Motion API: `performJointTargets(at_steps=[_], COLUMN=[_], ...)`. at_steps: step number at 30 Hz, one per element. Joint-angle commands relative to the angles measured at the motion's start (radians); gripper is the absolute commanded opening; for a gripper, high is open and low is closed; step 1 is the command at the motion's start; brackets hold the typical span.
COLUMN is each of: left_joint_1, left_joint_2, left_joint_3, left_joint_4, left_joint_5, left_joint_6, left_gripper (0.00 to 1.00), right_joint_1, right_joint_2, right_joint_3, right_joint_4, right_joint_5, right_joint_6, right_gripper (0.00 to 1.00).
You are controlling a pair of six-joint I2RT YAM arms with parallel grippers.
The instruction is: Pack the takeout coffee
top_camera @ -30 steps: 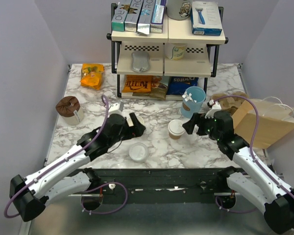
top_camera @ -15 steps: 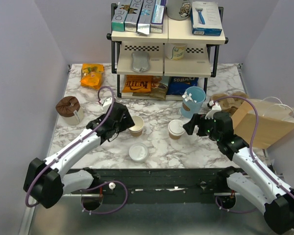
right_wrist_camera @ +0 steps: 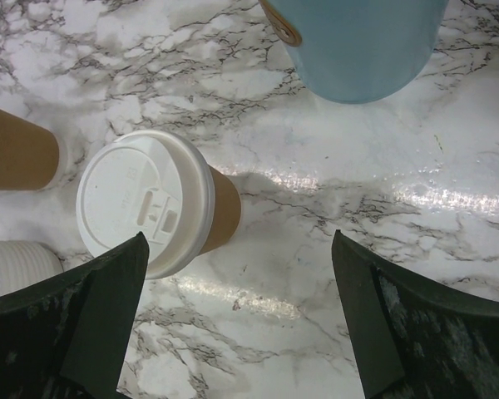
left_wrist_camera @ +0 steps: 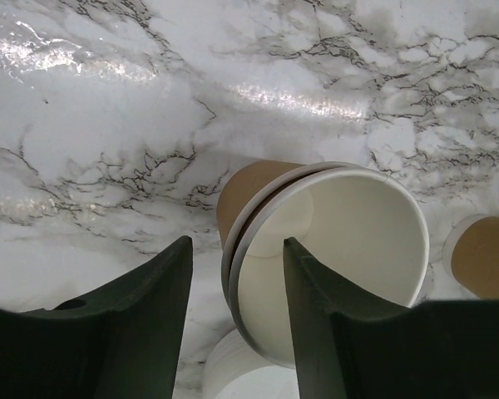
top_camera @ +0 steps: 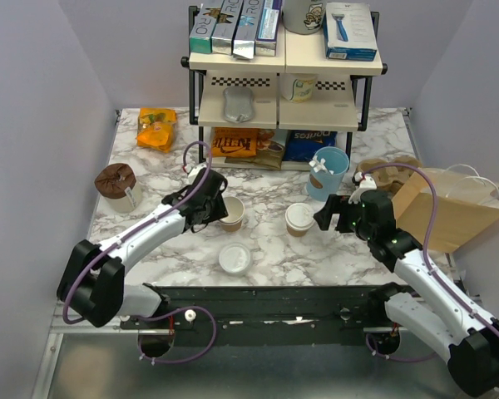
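Note:
The takeout coffee (top_camera: pixel 298 219), a small tan cup with a white lid (right_wrist_camera: pixel 145 199), stands upright mid-table. My right gripper (top_camera: pixel 326 214) is open just to its right; in the right wrist view the cup sits ahead of the left finger (right_wrist_camera: pixel 108 316), apart from it, and bare marble lies between the jaws. My left gripper (top_camera: pixel 219 211) is closing on a lidless tan cup (top_camera: pixel 230 213). Its jaws straddle that cup's near wall (left_wrist_camera: pixel 249 249), one finger (left_wrist_camera: pixel 316 324) over the white inside and the other outside with a gap.
A stack of white lids (top_camera: pixel 234 258) lies near the front edge. A taller light-blue cup (top_camera: pixel 328 170) stands behind the coffee. The brown paper bag (top_camera: pixel 449 212) lies at the right. A shelf rack (top_camera: pixel 283 83) with snacks stands at the back, and a brown-topped whitish container sits at the left.
The left arm has swung so its gripper meets the lidless cup from the left, and its jaws have narrowed around the cup's wall. The right arm has hardly moved.

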Motion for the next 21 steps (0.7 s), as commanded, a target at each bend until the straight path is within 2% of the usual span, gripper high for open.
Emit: performJointTargets(at_steps=[1,4,8,12,21], left_joint_1=[0.006,0.006,0.029,0.071,0.213], left_joint_2=[0.029,0.046,0.052,0.055,0.138], left_joint_3=[0.044,0.053,0.059,0.067,0.147], left_joint_4=[0.009,-0.004,-0.019,-0.024,-0.039], left_joint_5=[0.016,-0.004,-0.040,-0.085,-0.226], left_joint_6=[0.023,0.023,0.027,0.037,0.080], left_gripper=[0.46,0.31,0.22,0.17,0.17], right_joint_1=[0.006,0.005,0.006,0.005,0.005], right_joint_2=[0.011,0.017,0.028,0.034,0.034], right_joint_3=[-0.003,0.002,0.008,0.009,0.011], right_joint_4=[-0.019,-0.025,-0.030,-0.032,-0.033], right_joint_5=[0.044,0.050,0.050,0.050,0.084], right_joint_6=[-0.020,-0.024,-0.027,-0.027,-0.027], right_gripper=[0.99,0.99,0.99,0.99,0.99])
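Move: The stacked paper cups stand right at my left hand: their middle is about 1 cm ahead, 4 cm to the right and 4 cm below, with the near-left rim between my open fingers. The lid stack lies some 8 cm back and 4 cm right, the lidded coffee cup about 20 cm right and level, and the shelf's left foot roughly 14 cm ahead and 4 cm left. From my right hand the stacked cups are about 24 cm left and 1 cm ahead. I shut my left fingers on the wall of the stacked cups, one pad inside the mouth and one outside, pinching the rim almost in place. Then, keeping the pinch and staying level, I drag the cups left and forward, about 6 cm left and 4 cm out, away from the lidded coffee cup and the lids, turning the hand some 10 degrees counter-clockwise. ##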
